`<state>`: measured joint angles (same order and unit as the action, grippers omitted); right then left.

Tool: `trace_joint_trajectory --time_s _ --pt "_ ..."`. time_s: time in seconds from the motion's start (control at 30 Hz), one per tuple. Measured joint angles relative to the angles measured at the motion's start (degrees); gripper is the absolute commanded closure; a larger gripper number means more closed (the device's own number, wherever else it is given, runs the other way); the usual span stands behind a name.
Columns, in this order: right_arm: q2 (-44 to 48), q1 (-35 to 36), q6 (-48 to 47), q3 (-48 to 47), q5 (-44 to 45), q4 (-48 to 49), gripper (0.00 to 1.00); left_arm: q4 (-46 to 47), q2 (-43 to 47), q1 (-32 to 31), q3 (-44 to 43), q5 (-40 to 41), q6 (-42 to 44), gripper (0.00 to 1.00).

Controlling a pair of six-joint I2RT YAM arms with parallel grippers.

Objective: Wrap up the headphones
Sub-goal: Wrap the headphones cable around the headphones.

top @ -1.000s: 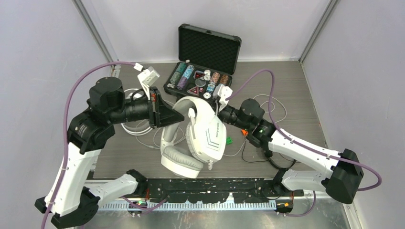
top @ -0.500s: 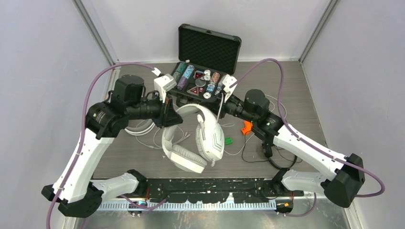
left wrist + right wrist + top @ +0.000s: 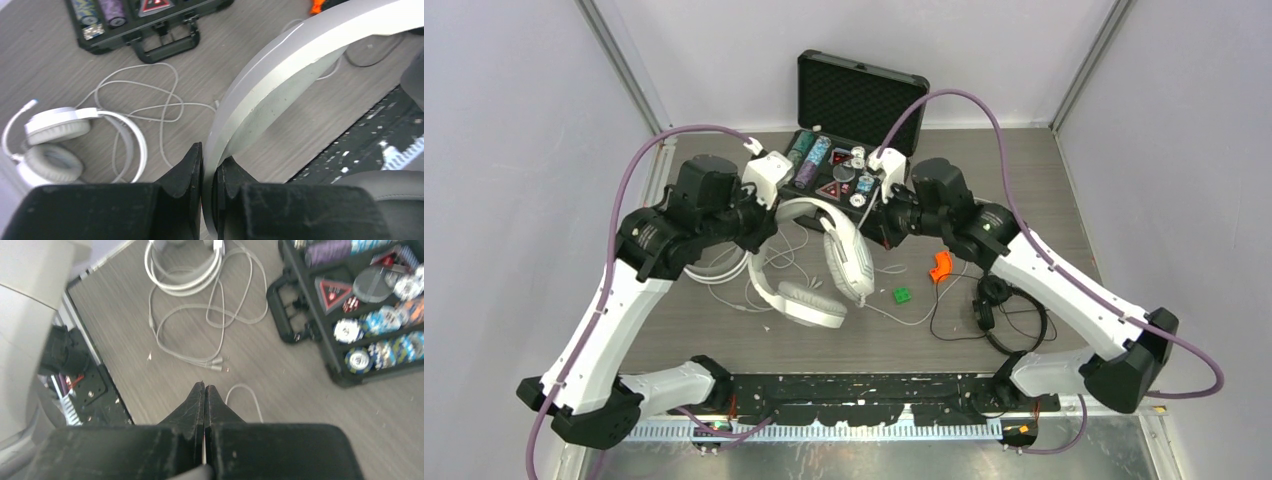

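Note:
The large white headphones (image 3: 849, 262) hang between my two grippers, ear cups low over the table's middle. My left gripper (image 3: 769, 228) (image 3: 209, 152) is shut on their white headband (image 3: 280, 75), which runs up out of the jaws. My right gripper (image 3: 876, 215) (image 3: 205, 386) is shut, with a thin white cable pinched between its fingers. A second white pair (image 3: 55, 145) (image 3: 714, 265) lies on the table at the left, its loose cable (image 3: 200, 320) spread beside it. The small black pair (image 3: 999, 305) lies at the right with its thin black cord.
An open black case (image 3: 861, 100) of poker chips (image 3: 360, 360) stands at the back, just beyond both grippers. An orange piece (image 3: 941, 265) and a green piece (image 3: 902, 295) lie right of centre. A black rail (image 3: 874, 385) lines the near edge.
My left arm has moved down, carrying the large white headphones lower. Both grippers have stayed shut.

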<state>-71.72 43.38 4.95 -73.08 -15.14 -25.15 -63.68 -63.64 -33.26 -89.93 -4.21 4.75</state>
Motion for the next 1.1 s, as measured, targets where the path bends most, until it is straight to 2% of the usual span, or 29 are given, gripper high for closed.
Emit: trace_joint_trajectory --time_s 0.17,0.53,0.73,0.93,1.1 --pt "-5.07 0.00 0.37 -6.88 1.31 -9.81 0.99 1.27 -1.14 -0.04 0.79 2.73 2.49 1.00" --pt "-9.90 -0.87 4.48 -17.70 -3.19 -25.16 0.99 7.80 2.86 0.15 6.56 -6.40 13.11 1.00" --pt "-9.75 -1.55 6.80 -19.61 -6.71 -32.17 0.99 8.13 -0.07 0.11 6.80 -1.99 18.45 1.00" --pt "-9.46 -1.88 9.05 -20.46 -11.65 -34.21 1.00 8.90 -3.37 0.00 10.60 5.49 22.71 1.00" --pt "-9.44 -1.88 11.15 -20.46 -17.14 -33.73 1.00 13.00 -3.17 -0.02 12.22 9.31 22.80 1.00"
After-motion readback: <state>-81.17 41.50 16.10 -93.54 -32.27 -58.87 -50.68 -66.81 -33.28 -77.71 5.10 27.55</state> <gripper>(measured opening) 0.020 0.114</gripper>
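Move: The left gripper already holds the white headphones by the headband. Their nearer ear cup hangs about 8 cm back and 16 cm to the right of that hand, slightly below it. From the right gripper, shut on the cable, this cup is some 8 cm back, 5 cm left and a little below; the other cup is about 15 cm back, 12 cm left. The black case lies roughly 22 cm ahead, 10 cm left and 28 cm down. Draw the right gripper back about 7 cm beside the nearer ear cup, after a small dip, keeping the cable pinched and tipping the fingers some 30 degrees downward. Meanwhile keep the left gripper's hold on the headband: swing it slightly clockwise first, then push forward and down with its left side rolling up, so the headphones turn against the cable. ##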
